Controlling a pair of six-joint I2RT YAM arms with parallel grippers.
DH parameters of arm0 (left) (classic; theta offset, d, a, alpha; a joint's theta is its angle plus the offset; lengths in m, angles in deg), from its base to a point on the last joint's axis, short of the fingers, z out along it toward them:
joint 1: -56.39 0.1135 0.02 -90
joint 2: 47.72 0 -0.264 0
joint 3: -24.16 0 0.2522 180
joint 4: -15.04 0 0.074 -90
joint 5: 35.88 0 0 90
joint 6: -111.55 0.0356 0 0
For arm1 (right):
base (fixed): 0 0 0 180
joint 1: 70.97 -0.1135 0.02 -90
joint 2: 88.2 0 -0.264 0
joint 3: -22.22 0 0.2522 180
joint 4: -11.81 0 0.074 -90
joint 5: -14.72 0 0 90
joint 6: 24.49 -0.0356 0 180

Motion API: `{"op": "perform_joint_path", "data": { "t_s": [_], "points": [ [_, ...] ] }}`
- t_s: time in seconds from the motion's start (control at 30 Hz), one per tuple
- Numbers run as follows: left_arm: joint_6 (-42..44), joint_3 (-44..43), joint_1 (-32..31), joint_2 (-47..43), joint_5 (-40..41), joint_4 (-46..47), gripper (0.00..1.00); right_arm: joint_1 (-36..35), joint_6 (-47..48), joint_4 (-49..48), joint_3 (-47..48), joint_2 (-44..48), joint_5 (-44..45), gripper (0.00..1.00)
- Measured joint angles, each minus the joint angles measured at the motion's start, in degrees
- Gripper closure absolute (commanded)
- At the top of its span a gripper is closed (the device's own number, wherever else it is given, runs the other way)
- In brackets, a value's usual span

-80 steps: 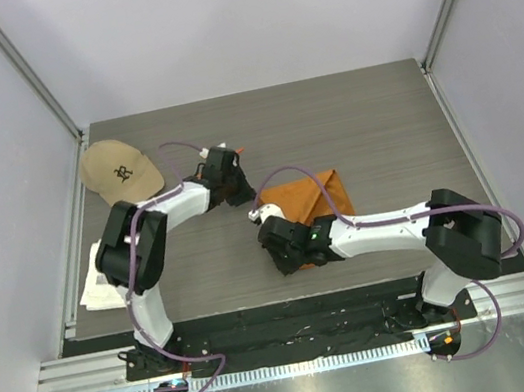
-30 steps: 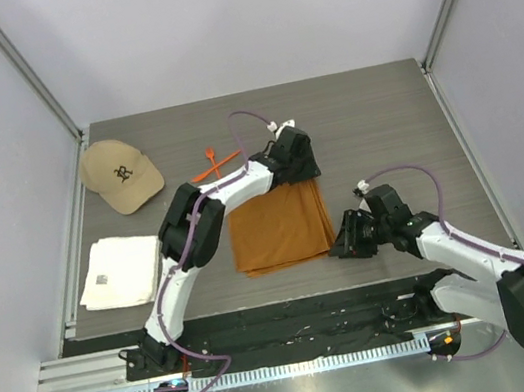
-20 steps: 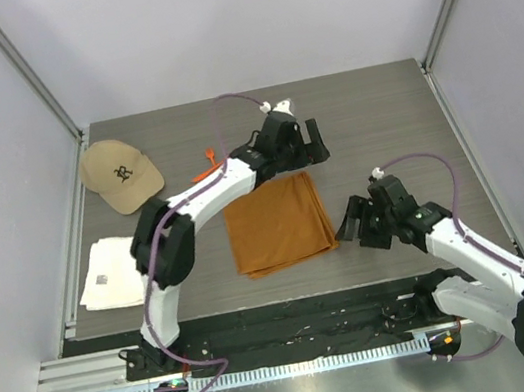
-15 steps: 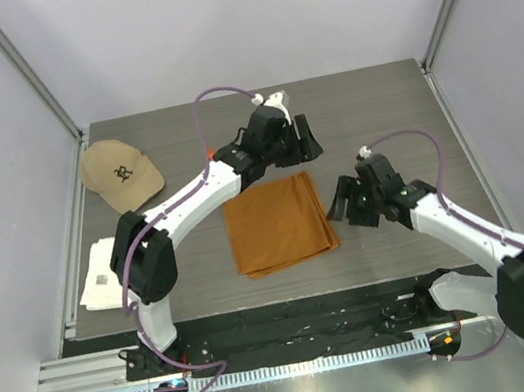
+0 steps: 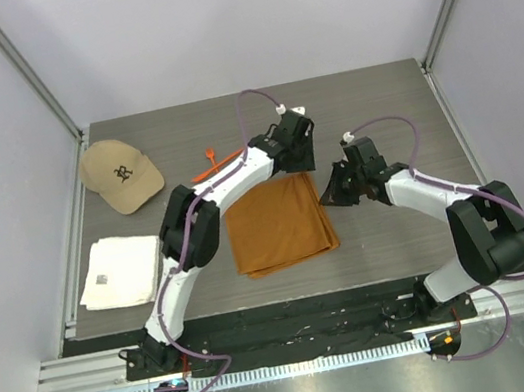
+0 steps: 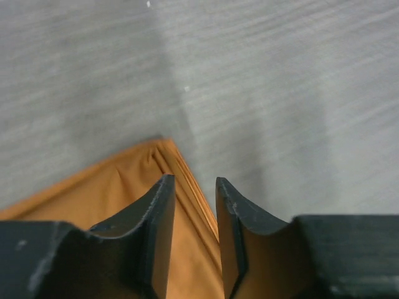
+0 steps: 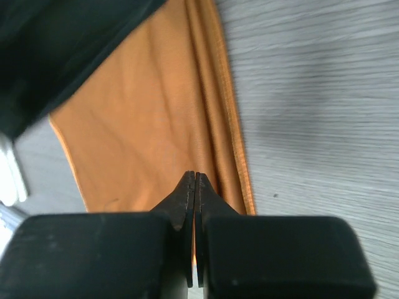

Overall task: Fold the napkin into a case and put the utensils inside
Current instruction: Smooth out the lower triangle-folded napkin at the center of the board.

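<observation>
The napkin (image 5: pixel 279 223) lies flat on the table as a folded rust-orange rectangle. My left gripper (image 5: pixel 302 161) is at its far right corner. In the left wrist view its jaws (image 6: pixel 192 180) stand a narrow gap apart, astride the layered edge of the napkin (image 6: pixel 124 187). My right gripper (image 5: pixel 326 197) is at the napkin's right edge. In the right wrist view that gripper (image 7: pixel 195 174) is shut just over the napkin (image 7: pixel 149 124), with nothing showing between the tips. The bright-orange utensils (image 5: pixel 219 163) lie beyond the napkin, partly hidden by my left arm.
A tan cap (image 5: pixel 120 173) sits at the far left of the table. A thick white towel (image 5: pixel 121 271) lies at the near left. Bare grey table (image 5: pixel 380 114) stretches to the right and behind the napkin.
My left gripper swung away from the napkin's far right corner, opened wide, then came back and narrowed. My right gripper moved from the napkin's near side to its right edge and shut.
</observation>
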Motion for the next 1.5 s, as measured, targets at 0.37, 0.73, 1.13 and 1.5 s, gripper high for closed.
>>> {"op": "perform_joint_path", "data": {
  "t_s": [0.37, 0.73, 1.13, 1.5],
  "points": [
    [8.48, -8.11, 0.00, 5.95, 4.85, -6.14, 0.75, 0.00, 0.04, -2.75, -9.14, 4.42, -6.73, 0.99],
    [12.11, -12.85, 0.00, 10.75, 5.70, -9.14, 0.78, 0.00, -0.09, -1.84, -12.44, 9.29, -8.68, 0.99],
    [13.29, -15.13, 0.00, 13.00, 6.54, -10.27, 0.72, 0.00, -0.33, -1.88, -16.04, 10.03, -9.57, 0.99],
    [12.07, -18.43, -0.02, 14.93, 5.95, -10.62, 1.00, 0.00, -0.28, -3.02, -18.14, 8.39, -9.22, 0.99]
  ]
}}
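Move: For the right hand, the napkin's near right corner lies about 10 cm back, straight in line and 5 cm below; the napkin's middle is some 2 cm back and 12 cm to the left. The left hand's goal, the napkin's far right corner, is about 4 cm ahead, dead in line and 6 cm below, with the orange spoon 9 cm ahead and 21 cm left of the hand. Shut right hand travels some 10 cm back and down to near corner; left sinks, closing at far corner. ##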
